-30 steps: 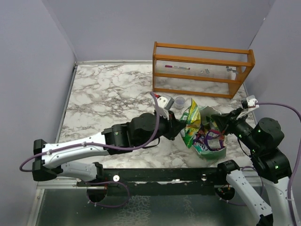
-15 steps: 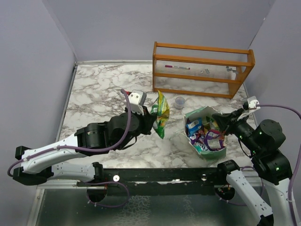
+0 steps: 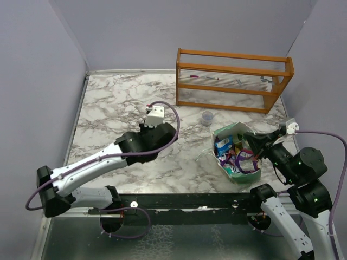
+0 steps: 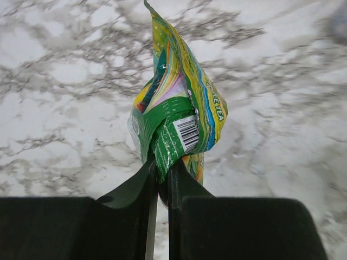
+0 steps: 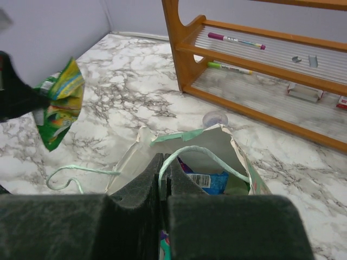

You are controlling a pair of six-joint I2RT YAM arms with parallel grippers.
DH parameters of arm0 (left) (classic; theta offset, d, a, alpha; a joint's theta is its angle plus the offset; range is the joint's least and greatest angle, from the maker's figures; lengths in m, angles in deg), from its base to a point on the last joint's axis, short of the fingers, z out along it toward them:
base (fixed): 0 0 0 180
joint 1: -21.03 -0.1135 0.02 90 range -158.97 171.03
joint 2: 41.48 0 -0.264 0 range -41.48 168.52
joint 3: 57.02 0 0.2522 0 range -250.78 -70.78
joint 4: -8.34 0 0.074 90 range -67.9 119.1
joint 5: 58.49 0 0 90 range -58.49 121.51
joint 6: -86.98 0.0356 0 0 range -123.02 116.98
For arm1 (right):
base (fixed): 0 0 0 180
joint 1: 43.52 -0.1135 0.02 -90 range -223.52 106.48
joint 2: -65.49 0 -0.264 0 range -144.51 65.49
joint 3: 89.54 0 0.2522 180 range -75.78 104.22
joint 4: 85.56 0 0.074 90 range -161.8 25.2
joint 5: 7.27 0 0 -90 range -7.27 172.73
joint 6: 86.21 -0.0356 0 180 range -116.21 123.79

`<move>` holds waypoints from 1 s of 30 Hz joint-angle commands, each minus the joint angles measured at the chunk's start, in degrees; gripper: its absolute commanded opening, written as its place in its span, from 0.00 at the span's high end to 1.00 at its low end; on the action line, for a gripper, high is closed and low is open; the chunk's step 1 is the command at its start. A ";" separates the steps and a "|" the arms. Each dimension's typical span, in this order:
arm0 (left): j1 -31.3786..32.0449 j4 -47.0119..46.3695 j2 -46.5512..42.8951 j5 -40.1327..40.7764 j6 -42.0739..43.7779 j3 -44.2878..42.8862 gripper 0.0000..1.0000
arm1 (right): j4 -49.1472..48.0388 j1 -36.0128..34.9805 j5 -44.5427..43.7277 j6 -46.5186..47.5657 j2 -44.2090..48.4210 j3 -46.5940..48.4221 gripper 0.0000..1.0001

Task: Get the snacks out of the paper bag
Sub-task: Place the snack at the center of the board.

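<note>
My left gripper [image 4: 161, 168] is shut on the crumpled lower end of a green and yellow snack packet [image 4: 179, 108], which hangs over the marble table left of the bag. In the top view the left wrist [image 3: 154, 132] hides that packet. The mint-green paper bag [image 3: 227, 130] stands open at the right front, with several blue, purple and teal snacks [image 3: 238, 157] inside. My right gripper [image 5: 165, 162] is shut on the bag's string handle [image 5: 200, 153] at its near rim. A blue packet [image 5: 209, 181] shows inside, and the held packet [image 5: 59, 103] is at the far left.
An orange wooden rack [image 3: 233, 78] with pens on its shelf stands at the back right. A small clear cup [image 3: 207, 116] sits between rack and bag. A loose string handle [image 5: 70, 173] lies on the marble left of the bag. Grey walls close in both sides and the back.
My left gripper has carried the green and yellow packet away from the bag's mouth, leftward to the middle of the table. The right gripper has kept its hold on the handle.
</note>
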 commanded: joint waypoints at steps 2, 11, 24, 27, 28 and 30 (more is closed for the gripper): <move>-18.28 -9.98 6.99 -10.85 15.11 2.23 1.00 | -3.05 -0.88 -1.04 1.18 1.16 -0.90 0.98; -36.01 -21.39 32.37 7.95 39.29 -14.56 1.00 | -3.38 -0.99 -2.34 1.32 2.79 -1.73 0.98; -51.94 -28.25 50.28 9.68 46.19 -24.86 1.00 | -5.00 -0.99 -2.34 1.38 4.47 -3.40 0.98; -53.63 -30.37 50.43 7.75 46.67 -23.06 1.00 | -5.67 -0.91 -2.07 1.80 5.32 -4.12 0.98; -54.33 -30.46 50.78 6.36 46.55 -22.66 1.00 | -5.81 -0.91 -2.07 1.96 5.54 -4.21 0.98; -55.57 -30.25 52.24 5.34 46.19 -23.04 1.00 | -5.95 -0.89 -2.19 2.30 5.58 -4.53 0.98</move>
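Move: The left hand already pinches the green-and-yellow snack packet; the bare patch of board it is being carried to lies about 27 cm ahead, 25 cm to the left and some 20 cm below. The rack's left end stands roughly 27 cm ahead and 15 cm to the right, the clear cup about 16 cm ahead and 32 cm to the right. From the right hand, idle by the paper bag, that patch is some 31 cm ahead, 70 cm to the left and 27 cm below. Keeping its pinch on the snack packet, the left arm swings it quickly away from the bag, sinking as it reaches some 27 cm forward and 23 cm left over the open marble towards the far-left part of the board. The forward reach ends first and the last stretch runs left and a little down, for about 10 cm of drop in all, while the wrist rolls its left side up some 40 degrees and turns counter-clockwise until the fingers point forward-left and down, and the hand eases almost to a stop. ##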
